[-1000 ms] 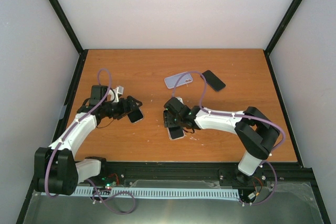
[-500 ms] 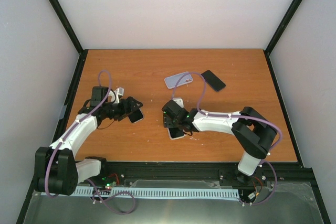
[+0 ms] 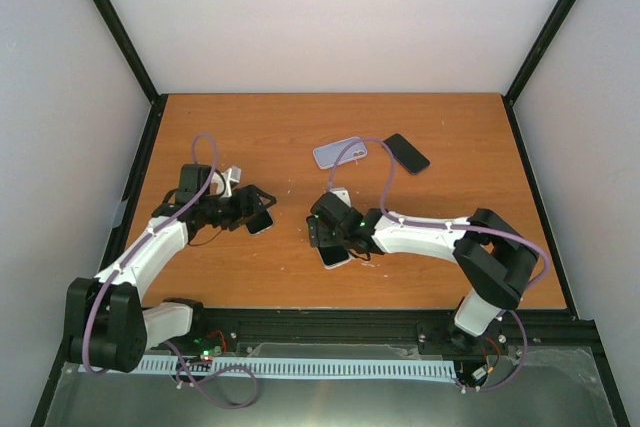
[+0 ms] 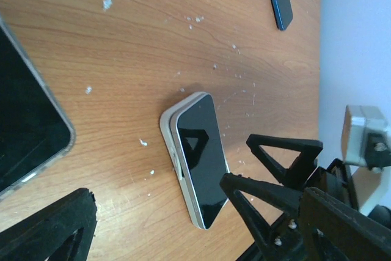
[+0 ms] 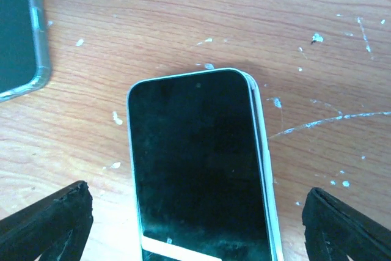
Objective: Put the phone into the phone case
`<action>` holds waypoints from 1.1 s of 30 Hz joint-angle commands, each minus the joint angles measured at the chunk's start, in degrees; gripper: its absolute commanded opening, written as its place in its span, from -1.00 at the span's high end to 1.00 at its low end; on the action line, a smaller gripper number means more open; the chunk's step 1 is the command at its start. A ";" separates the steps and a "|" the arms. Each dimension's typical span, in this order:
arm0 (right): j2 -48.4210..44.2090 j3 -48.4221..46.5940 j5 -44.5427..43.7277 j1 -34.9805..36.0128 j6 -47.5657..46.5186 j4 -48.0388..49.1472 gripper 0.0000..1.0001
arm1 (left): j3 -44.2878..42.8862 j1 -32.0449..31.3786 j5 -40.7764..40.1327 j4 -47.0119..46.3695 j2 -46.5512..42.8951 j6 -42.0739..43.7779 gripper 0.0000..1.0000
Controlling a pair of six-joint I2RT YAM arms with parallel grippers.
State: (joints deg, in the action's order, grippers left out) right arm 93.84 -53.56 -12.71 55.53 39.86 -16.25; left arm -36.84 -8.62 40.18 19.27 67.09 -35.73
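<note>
The phone [image 5: 195, 169], black screen up, lies in a white phone case [image 5: 264, 151] on the table. The case rim shows along its right side, and one phone edge looks slightly raised [image 4: 201, 163] above the case [image 4: 171, 145]. My right gripper [image 5: 195, 191] is open and straddles the phone, with a gap on both sides. From above it is at centre [image 3: 328, 237], over the phone [image 3: 336, 253]. My left gripper [image 3: 255, 209] is open, holding nothing, over a second dark phone in a clear case [image 4: 24, 120]; one of its fingers [image 4: 55, 227] shows at the lower left of the left wrist view.
A lavender phone or case [image 3: 340, 153] and a black phone [image 3: 407, 153] lie farther back on the wooden table [image 3: 450, 197]. The clear-cased phone [image 5: 21, 29] lies just left of the white case. The right gripper's black fingers [image 4: 281, 169] show in the left wrist view.
My right gripper's jaws have spread wider around the phone, and the arm has shifted slightly toward the near edge. The left arm has barely moved.
</note>
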 commanded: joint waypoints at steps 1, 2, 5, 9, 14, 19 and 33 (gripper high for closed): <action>-3.68 2.88 4.66 -2.02 -2.18 1.93 -0.80 | -0.25 -3.68 -0.54 -3.18 2.05 -2.99 -0.79; -4.20 3.93 6.25 -2.76 -2.47 3.18 -0.77 | -0.25 -4.53 -0.54 -3.91 2.49 -3.63 -0.77; -5.06 6.88 10.82 -4.76 -3.33 6.89 -0.57 | 0.08 -7.09 -0.37 -6.58 4.05 -6.08 -0.73; -4.20 9.77 16.95 -7.57 -3.30 11.16 -0.38 | 1.34 -11.38 0.10 -12.17 6.49 -10.20 -0.63; -2.28 12.10 21.86 -9.27 -2.44 15.19 -0.31 | 2.29 -15.92 -1.04 -16.08 10.11 -13.92 -0.45; -0.35 13.97 23.59 -9.90 -1.25 17.96 -0.31 | 2.06 -18.06 -2.50 -17.31 13.73 -15.74 -0.31; 1.61 19.50 36.16 -10.00 10.52 35.34 -0.26 | 3.37 -18.95 -3.39 -18.80 19.74 -16.33 0.02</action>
State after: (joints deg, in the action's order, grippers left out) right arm 93.51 -35.55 16.86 44.97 45.28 13.91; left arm -33.69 -26.59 37.39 1.96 85.27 -51.90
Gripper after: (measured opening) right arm 0.630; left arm 0.504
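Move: The phone lies loosely on top of its case, practically under the right hand: about 4 cm below it, level with it and some 1 cm to its right. From the left hand, phone and case lie about 15 cm to the right, some 4 cm back and 11 cm lower. The other black phone lies about 20 cm to the left of them and 8 cm farther out; the lilac phone case is roughly 26 cm farther out than them and 3 cm to their right. The left hand sweeps some 8 cm to the right and as much down, drawing back about 3 cm, towards the left side of the phone on its case, while its wrist tips about 15 degrees further down and its wide-open fingers close to about half. The right hand, already empty, sinks about 3 cm while swinging 2–3 cm to the right and back again, narrows its fingers by about a third, and rolls some 25 degrees so they point more to the left, ending with its fingertips close against the right long edge of phone and case. ##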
